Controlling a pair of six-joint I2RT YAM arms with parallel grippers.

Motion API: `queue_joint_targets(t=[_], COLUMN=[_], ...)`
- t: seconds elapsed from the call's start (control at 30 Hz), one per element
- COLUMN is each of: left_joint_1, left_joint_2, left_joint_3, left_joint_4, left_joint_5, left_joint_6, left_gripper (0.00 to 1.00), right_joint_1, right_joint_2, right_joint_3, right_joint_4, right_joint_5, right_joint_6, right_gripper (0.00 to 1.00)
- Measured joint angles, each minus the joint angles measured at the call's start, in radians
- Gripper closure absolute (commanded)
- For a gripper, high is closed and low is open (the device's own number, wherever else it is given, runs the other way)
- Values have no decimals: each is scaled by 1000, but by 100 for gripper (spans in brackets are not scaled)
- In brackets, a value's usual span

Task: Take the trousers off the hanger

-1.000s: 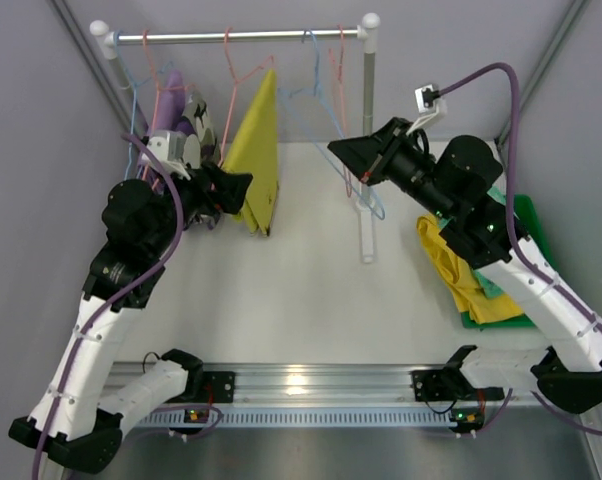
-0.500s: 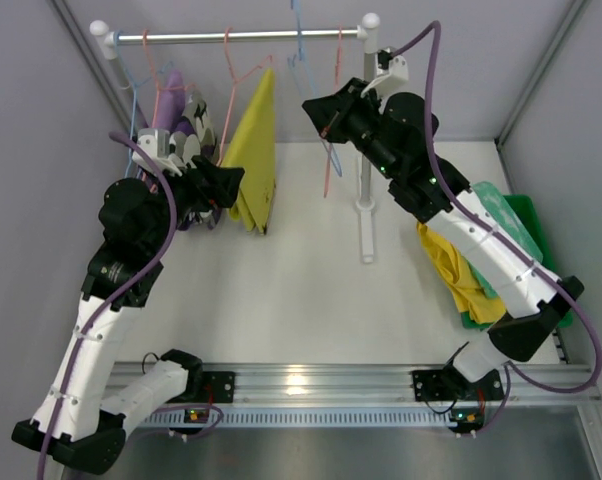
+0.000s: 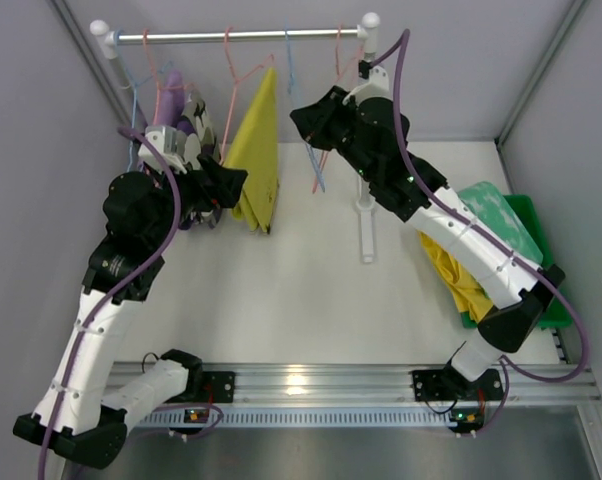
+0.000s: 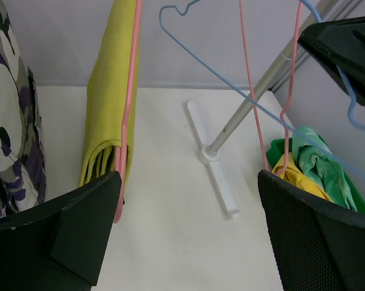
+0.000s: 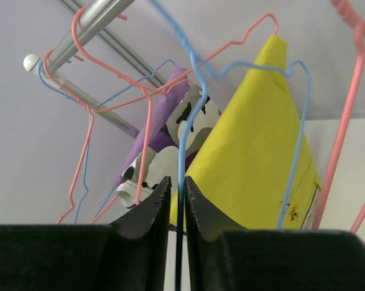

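Olive-yellow trousers [image 3: 256,150] hang folded over a pink hanger [image 4: 127,121] on the rail [image 3: 241,36]. My left gripper [image 3: 233,187] hovers just beside them, wide open and empty [image 4: 187,179], the trousers [image 4: 107,103] next to its left finger. Raised near the rail, my right gripper [image 3: 301,115] has its jaws a sliver apart [image 5: 177,180] round the wire of an empty blue hanger [image 5: 188,109] whose hook reaches the rail. Mint green trousers [image 3: 496,215] and bright yellow trousers [image 3: 459,275] lie heaped at the right.
A camouflage garment [image 3: 196,115] and a lilac garment [image 3: 171,85] hang at the rail's left end. An empty pink hanger [image 3: 333,110] hangs by the rack's post [image 3: 367,130], whose white foot [image 3: 366,235] lies on the table. A green bin [image 3: 536,230] sits under the heap.
My right arm has swung up and left, carrying the blue hanger from beside the post to the rail. Its jaws have parted slightly. The left arm has hardly moved.
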Motion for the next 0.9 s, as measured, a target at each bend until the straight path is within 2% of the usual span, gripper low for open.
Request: queue_joint_targets(t=[0.03,0.1,0.13,0.3,0.4,0.43,0.53,0.73,0.9], left_joint_1=[0,0,1,1,2,2,2,4,16], left_joint_2=[0,0,1,22,54,72,146,271,353], left_joint_3=[4,14,23,82,140,171,281,438,493], left_joint_4=[-5,-12,-17,-29,-58,-75,-128,-198,-204], left_joint_5=[-1,-4,-5,-6,12,15,6,-14,-31], left_joint_6=[0,2,7,44,94,112,172,249,265], left_gripper=[1,1,1,1,2,3,3,5,6], right_joint_1=[2,5,5,6,9,10,10,10,10], right_joint_2=[-1,-3,-3,-5,-16,-23,-58,-187,-329], right_joint_3=[-8,-35,-53,-113,-144,-155,-195,-296,-385], right_joint_4=[2,5,6,5,8,9,16,51,96], right_joint_5=[-2,-11,-18,-46,-61,-69,-87,-143,-183], right_joint_6=[2,9,9,13,14,10,-5,-76,-175], right_gripper=[76,71,62,46,26,15,1,1,1])
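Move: The right fingers still pinch the near arm of the blue hanger, its hook already on the rail some 6 cm ahead and 14 cm up; an empty pink hanger is about 7 cm right and 3 ahead, level, and the yellow trousers 10 cm left, 4 ahead, 14 down. From the open left hand, their pink hanger stands about 10 cm ahead, 2 right, 4 up, with the blue hanger 11 ahead and 14 right, 6 up. The right fingers open wide and let go of the blue hanger's wire while the hand sinks about 6 cm, then draws back about 8 cm and to the right, climbing again and turning slightly counter-clockwise, away from the rail. Meanwhile the left hand, fingers staying wide open, rises about 5 cm and then drives forward towards the pink hanger of the yellow trousers, its left side rolling up some 15 degrees. ##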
